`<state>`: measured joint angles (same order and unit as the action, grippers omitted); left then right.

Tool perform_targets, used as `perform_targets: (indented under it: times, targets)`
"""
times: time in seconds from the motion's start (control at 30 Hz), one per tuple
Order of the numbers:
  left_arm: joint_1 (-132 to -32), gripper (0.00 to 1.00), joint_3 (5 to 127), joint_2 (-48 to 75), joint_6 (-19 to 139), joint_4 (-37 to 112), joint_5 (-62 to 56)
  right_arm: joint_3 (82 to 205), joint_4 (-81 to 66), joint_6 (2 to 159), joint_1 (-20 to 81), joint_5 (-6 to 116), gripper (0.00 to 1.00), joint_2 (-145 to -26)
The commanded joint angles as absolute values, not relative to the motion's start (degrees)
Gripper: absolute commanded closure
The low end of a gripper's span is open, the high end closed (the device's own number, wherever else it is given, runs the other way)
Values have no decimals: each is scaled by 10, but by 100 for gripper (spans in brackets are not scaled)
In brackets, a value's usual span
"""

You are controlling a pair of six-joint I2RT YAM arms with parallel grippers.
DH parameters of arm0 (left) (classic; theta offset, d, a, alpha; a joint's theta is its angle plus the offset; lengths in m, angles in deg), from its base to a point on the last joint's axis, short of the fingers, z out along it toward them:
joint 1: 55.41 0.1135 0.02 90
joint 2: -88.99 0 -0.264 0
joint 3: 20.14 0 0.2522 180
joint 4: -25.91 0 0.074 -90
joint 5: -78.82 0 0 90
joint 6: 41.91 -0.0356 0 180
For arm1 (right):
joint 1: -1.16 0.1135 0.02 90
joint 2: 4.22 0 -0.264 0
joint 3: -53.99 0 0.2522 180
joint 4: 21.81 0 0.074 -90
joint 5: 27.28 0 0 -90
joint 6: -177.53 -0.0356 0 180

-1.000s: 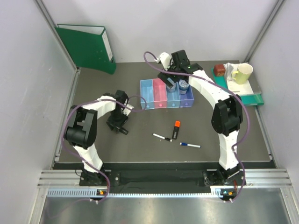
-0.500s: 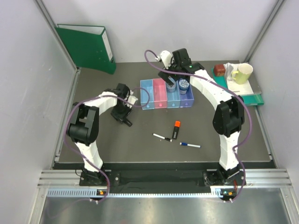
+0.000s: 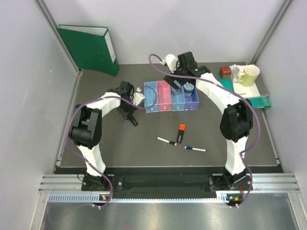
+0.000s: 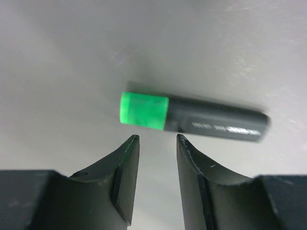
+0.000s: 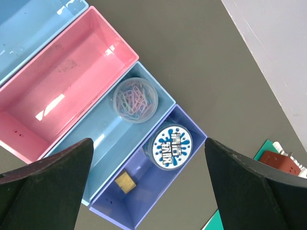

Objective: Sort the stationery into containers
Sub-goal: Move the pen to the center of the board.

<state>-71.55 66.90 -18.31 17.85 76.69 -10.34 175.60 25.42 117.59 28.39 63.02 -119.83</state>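
Observation:
In the left wrist view a green-capped black highlighter lies on the grey table just past my left gripper. Its fingers stand partly open with nothing between them. From above, the left gripper is just left of the light blue bin. My right gripper hangs wide open above the blue bin and the purple bin. A round blue-white tub and a tan block sit in the purple bin. The pink bin holds nothing. An orange-capped highlighter and two white pens lie on the table.
A clear cup of paper clips stands in the blue bin. A green binder leans at the back left. A teal tray with a yellow-green mug and a red-brown block sits at the back right.
My left gripper has moved up and to the right, toward the light blue bin. The right arm has barely shifted above the bins.

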Motion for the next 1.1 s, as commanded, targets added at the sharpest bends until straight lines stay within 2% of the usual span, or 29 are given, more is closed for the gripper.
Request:
perform_targets:
  times: [0.0, 0.2, 0.37, 0.77, 1.07]
  targets:
    - [-717, 58, 713, -123, 197, 819, -46, 1757, 230, 1183, 291, 640, 2, -1156]
    - [-736, 57, 728, -72, 236, 813, 45, 1773, 230, 1179, 291, 640, 2, -1165]
    - [-750, 57, 691, -102, 235, 753, 77, 1781, 233, 1178, 291, 642, 2, -1165]
    - [-753, 58, 658, -192, 195, 721, 28, 1780, 237, 1176, 285, 640, 2, -1151]
    - [-751, 59, 638, -144, 163, 782, -11, 1768, 282, 1192, 283, 615, 0, -1136]
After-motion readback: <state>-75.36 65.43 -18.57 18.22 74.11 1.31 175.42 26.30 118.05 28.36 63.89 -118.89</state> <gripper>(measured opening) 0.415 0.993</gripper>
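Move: The pen with the green cap lies just to the left hand's right, its middle about 4 cm off, level with it fore and aft and some 2 cm lower, cap end forward-left. The near-left light-blue container has its middle roughly 14 cm to this hand's right and 11 cm ahead, the pink container about 21 cm right and 11 cm ahead. From the right hand the pen is some 24 cm left, 14 cm back and 17 cm below. Ending up against the pen's right side with its part-open fingers, the left hand hops over it: up about 8 cm while swinging some 7 cm right, then down again close to the table on the side towards the light-blue container. The hand leans over by 10 to 20 degrees as it goes, fingertips swung right, and once down it eases back left about 2 cm, pushing on the pen's tail end. ##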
